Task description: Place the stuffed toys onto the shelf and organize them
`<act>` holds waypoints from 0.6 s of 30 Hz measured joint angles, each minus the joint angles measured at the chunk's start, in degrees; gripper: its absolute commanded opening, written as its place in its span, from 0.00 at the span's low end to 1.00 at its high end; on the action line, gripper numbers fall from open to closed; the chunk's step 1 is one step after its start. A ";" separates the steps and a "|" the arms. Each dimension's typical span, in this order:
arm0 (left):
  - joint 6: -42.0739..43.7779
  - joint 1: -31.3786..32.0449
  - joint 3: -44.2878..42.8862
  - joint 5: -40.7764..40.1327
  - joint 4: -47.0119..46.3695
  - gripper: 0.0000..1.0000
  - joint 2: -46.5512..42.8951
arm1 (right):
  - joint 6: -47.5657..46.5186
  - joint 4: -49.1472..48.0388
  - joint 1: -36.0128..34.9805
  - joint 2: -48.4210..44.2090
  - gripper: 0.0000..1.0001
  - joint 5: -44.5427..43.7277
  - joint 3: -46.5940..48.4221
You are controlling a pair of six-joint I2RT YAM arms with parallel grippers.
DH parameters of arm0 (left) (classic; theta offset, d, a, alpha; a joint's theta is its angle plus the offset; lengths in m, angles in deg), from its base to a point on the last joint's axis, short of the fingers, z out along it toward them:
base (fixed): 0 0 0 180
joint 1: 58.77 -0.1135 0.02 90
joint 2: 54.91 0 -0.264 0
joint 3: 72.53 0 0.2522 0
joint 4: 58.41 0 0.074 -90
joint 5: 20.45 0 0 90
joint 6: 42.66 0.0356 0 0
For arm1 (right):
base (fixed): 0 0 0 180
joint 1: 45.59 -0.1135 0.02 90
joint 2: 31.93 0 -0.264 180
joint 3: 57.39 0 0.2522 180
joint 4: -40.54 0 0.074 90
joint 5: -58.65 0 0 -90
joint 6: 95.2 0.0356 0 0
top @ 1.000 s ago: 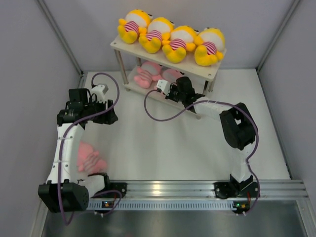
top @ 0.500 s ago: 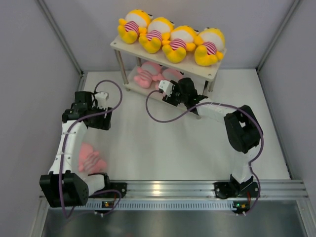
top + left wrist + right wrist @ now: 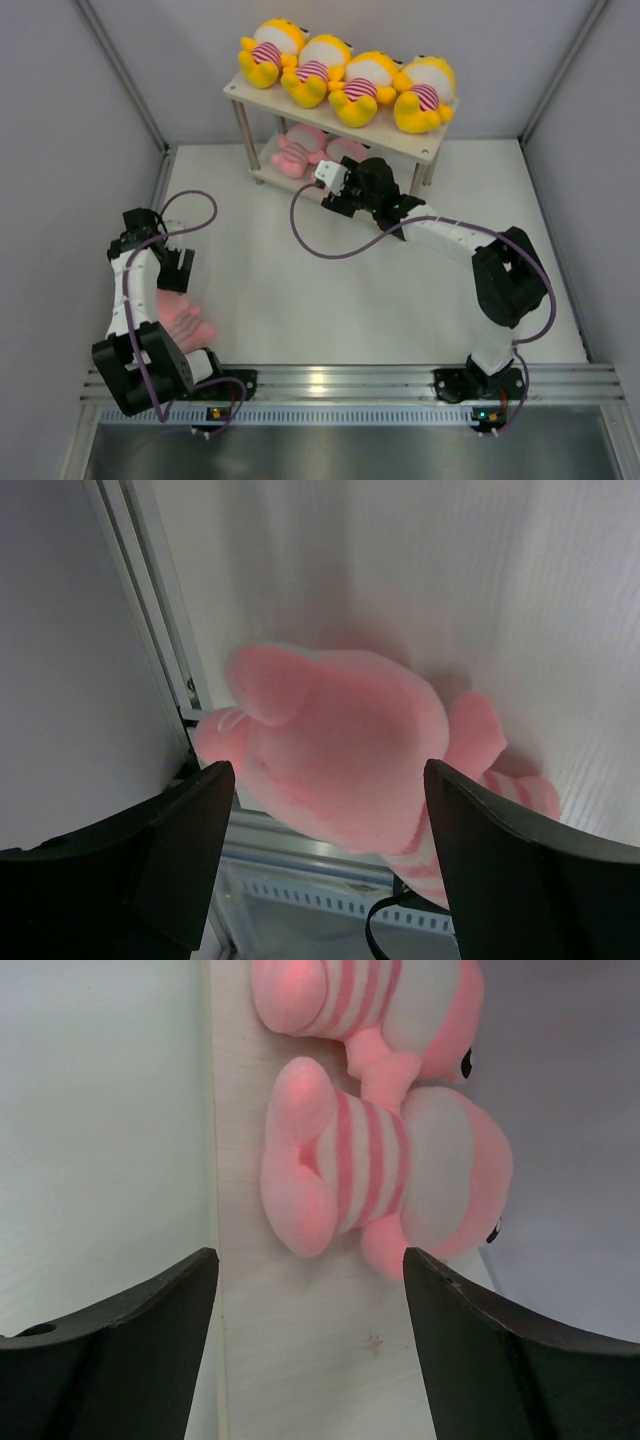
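Note:
The shelf (image 3: 236, 92) stands at the back with several yellow stuffed toys (image 3: 345, 78) in a row on its top board. Two pink stuffed toys (image 3: 302, 152) lie side by side on the lower board (image 3: 300, 1360). My right gripper (image 3: 310, 1260) is open just in front of the nearer pink toy (image 3: 380, 1175), with nothing between its fingers. In the top view it (image 3: 335, 186) sits at the lower tier's front edge. A third pink toy (image 3: 182, 322) lies on the table at the near left. My left gripper (image 3: 325, 780) hangs open over this toy (image 3: 340, 750), not touching it.
Grey walls close in the table on the left, back and right. The loose pink toy lies close to the left wall rail (image 3: 165, 620) and the front aluminium rail (image 3: 400, 380). The shelf's thin metal leg (image 3: 244, 135) stands left of the right gripper.
My right gripper has opened, leaving the pink toy on the lower board. My left arm has swung back toward the near left, over the loose pink toy, with its jaws wider.

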 measured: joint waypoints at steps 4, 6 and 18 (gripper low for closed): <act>2.75 -5.53 2.75 0.07 -0.39 0.82 2.54 | 0.02 0.63 -1.40 -0.83 0.76 -1.03 -0.20; 3.76 -7.17 3.63 0.20 -1.01 0.80 3.04 | 0.24 0.96 -1.75 -1.27 0.76 -1.25 -0.42; 6.80 -7.87 6.29 4.79 -2.10 0.00 6.99 | 0.92 0.98 -3.50 -7.82 0.76 -1.92 -3.23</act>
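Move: Below and nearer the base than the open left hand lies the last pink toy, its middle about 6 cm back, 2 cm right and 7 cm down, its head nearest the fingers. The table's left edge runs level with the hand, some 11 cm left; the near rail is straight back, roughly 16 cm. From the right hand this toy lies about 28 cm back, 44 cm left; the nearest shelved pink toy is 9 cm ahead, 2 cm left, 7 cm down. Sinking about 6 cm onto the pink toy's head, the left hand also draws back some 3 cm, tilting about 10 degrees; a small drift left early on is partly undone. Late in the descent its wide-open fingers shut and pinch the plush of the head. The right hand, still open, backs away from the shelved toys, then mostly rises, some 4 cm each way. ##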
